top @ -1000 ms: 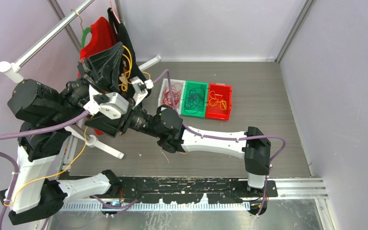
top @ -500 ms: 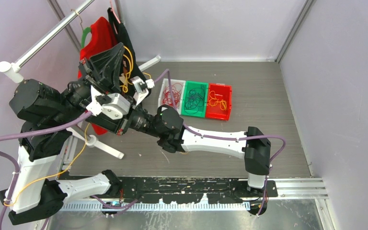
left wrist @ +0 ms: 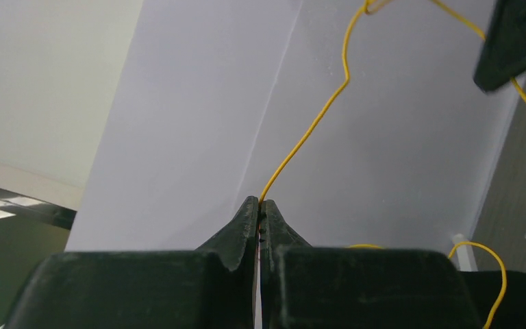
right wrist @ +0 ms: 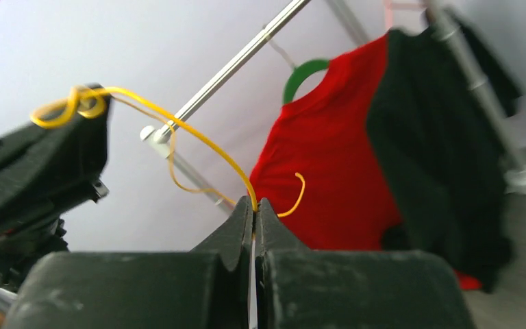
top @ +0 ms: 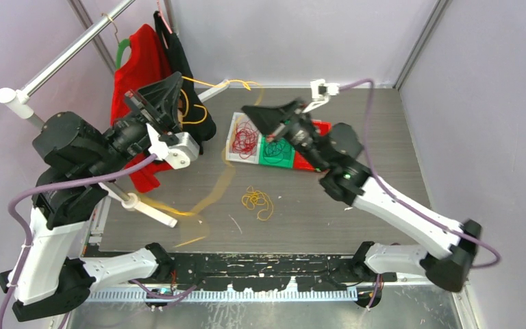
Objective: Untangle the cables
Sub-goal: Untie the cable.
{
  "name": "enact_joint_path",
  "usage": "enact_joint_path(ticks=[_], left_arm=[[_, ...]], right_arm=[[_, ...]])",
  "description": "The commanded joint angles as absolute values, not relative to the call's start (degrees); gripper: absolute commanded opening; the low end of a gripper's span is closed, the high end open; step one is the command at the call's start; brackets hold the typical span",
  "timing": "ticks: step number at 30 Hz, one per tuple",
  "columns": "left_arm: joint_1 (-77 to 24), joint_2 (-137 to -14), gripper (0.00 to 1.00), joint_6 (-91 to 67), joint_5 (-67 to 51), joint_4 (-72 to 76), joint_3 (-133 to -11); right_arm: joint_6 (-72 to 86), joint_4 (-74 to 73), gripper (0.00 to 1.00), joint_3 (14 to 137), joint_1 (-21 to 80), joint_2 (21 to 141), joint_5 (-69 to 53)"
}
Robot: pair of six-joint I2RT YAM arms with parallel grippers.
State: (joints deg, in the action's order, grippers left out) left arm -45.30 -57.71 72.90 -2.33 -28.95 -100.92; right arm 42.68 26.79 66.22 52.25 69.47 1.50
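Note:
A thin yellow cable (top: 212, 83) runs slack through the air between both grippers. My left gripper (top: 178, 77) is raised at the back left, and its jaws are shut on that cable (left wrist: 315, 123) at the tips (left wrist: 259, 201). My right gripper (top: 245, 110) hangs over the bins and is shut on the same cable (right wrist: 198, 140) at its tips (right wrist: 253, 200). A loose yellow tangle (top: 257, 200) lies on the table. A blurred yellow strand (top: 222, 181) trails down to the front left. Red cables (top: 244, 137) fill the white bin, dark ones (top: 277, 147) the green bin.
A red bin (top: 322, 127) sits partly behind the right arm. A clothes rack rod (top: 68, 51) at the back left carries a red shirt (top: 140, 65) and a black garment (top: 178, 62), close behind the left gripper. A white rack foot (top: 144, 209) lies on the table's left.
My right arm has swung from beside the left gripper to above the bins, shutting on the yellow cable and drawing it out. A yellow tangle now lies on the table.

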Motion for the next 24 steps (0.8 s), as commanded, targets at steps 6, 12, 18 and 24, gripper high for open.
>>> enact_joint_path(ticks=[6,12,18,24], left_arm=[[-45.3,-57.0,0.0,51.6,-12.1,-43.2,-98.1],[-45.2,-57.9,0.0,36.6,-16.3,-35.5,-90.9],[-45.2,-63.2,0.0,27.7,-17.8,-27.6,-90.6],[-45.3,-67.3,0.0,21.4,-18.4,-23.1,-90.4]], right_arm=[[29.5,6.5,0.01,66.2,49.4,59.0,8.2],[25.7,3.9,0.01,67.0,49.1,56.8,8.5],[22.0,1.9,0.01,68.1,48.7,54.5,8.0],[20.8,0.2,0.01,70.1,48.6,52.7,6.8]])
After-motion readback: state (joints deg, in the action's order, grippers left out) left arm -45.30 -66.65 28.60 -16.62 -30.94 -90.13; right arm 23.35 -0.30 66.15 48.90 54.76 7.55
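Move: Between the hands runs the raised yellow cable, pinched by both. Its knot lies some 8 cm to the left hand's right, 4 cm ahead and 5 cm below; the right gripper is about 11 cm right, 3 cm ahead and 12 cm below. From the right hand, the knot lies some 3 cm left, 1 cm ahead and 7 cm up; the green bin is about 12 cm ahead, 7 cm right, and the loose yellow cable 6 cm back, 1 cm right, both some 45 cm below. Sinking about 16 cm, the left hand swings some 11 cm rightward, closing in on the right gripper, and tips its fingers down some 50 degrees while turning slightly clockwise. The right hand draws away rightward about 8 cm, rising a touch and then sinking a few, its left-pointing fingers levelling out. Both keep their pinch on the yellow cable. ##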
